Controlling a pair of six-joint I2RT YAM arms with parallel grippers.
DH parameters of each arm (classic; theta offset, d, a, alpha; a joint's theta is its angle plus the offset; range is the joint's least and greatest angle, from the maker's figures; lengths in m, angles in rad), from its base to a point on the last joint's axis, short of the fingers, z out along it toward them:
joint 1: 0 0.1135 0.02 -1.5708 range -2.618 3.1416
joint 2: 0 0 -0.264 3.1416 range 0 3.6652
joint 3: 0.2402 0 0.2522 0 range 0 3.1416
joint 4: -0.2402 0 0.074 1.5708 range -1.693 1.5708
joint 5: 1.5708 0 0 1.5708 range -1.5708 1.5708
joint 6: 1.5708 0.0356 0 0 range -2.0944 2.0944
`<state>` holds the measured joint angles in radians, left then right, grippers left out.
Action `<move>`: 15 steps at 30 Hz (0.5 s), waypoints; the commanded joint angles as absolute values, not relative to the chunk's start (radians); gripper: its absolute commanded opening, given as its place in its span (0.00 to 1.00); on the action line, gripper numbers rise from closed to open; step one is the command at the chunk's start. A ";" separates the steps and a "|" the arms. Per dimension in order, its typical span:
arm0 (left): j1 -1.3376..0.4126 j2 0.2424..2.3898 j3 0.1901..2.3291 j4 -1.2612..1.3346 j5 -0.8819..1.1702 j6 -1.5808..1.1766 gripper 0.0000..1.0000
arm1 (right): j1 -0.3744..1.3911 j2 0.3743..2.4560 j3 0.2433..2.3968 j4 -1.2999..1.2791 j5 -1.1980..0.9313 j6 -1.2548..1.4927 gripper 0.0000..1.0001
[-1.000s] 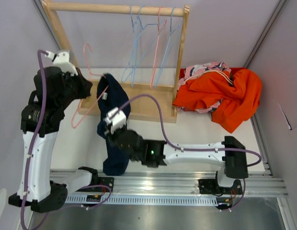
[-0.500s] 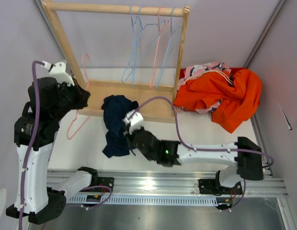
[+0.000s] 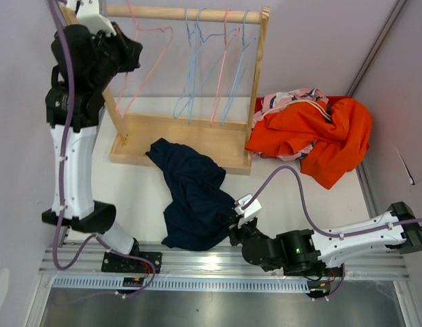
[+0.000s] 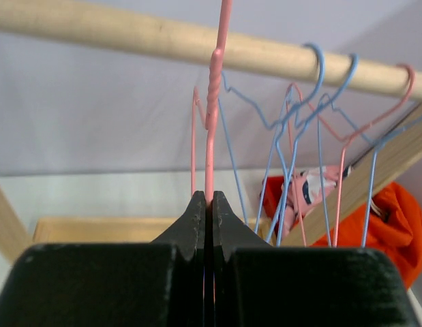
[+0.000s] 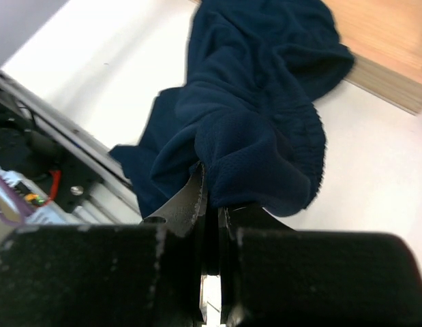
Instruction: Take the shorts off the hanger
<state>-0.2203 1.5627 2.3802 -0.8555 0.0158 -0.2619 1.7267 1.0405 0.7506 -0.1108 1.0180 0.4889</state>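
The plain navy shorts lie crumpled on the table, stretching from the wooden rack base to the front rail, free of any hanger. My right gripper is held well above the table at their near right edge, shut on a fold of the navy cloth. My left gripper is raised at the rack's top left, shut on the wire of a bare pink hanger just below its twisted neck. The neck reaches up to the wooden rod.
Several empty blue and pink hangers hang on the rod of the wooden rack, whose base lies behind the navy shorts. A heap of orange and pink printed shorts lies at the right wall. A metal rail runs along the front.
My left arm has lifted the pink hanger from beside the rack base up to the rod. My right gripper has dragged the navy shorts off it, toward the front right.
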 commanded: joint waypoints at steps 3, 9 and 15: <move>-0.227 1.701 2.487 -0.724 0.032 -0.265 0.00 | 1.772 0.936 0.753 -0.190 1.196 0.519 0.00; -0.229 1.795 2.432 -0.680 0.025 -0.278 0.00 | 1.761 0.807 0.830 -0.155 1.281 0.299 0.00; -0.230 1.761 2.329 -0.637 0.017 -0.276 0.00 | 1.570 0.762 1.015 0.161 1.244 -0.252 0.00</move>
<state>-0.2253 1.8084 2.3592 -0.7147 0.0147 -0.2626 1.6588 0.7967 0.8742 -0.0784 1.2037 0.0738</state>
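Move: The left hand, holding the pink hanger, has the rack's wooden rail about 15 cm ahead and 6 cm above; the blue hangers hang some 15 cm right and 15 cm ahead. The right hand, gripping the navy shorts, has the red bin of clothes roughly 37 cm ahead, 27 cm to its right and 15 cm below, the rack's right post some 25 cm ahead and 8 cm right. Left takes its hanger 10 cm forward, then down by the rail; right lifts shorts rightward towards the bin. ##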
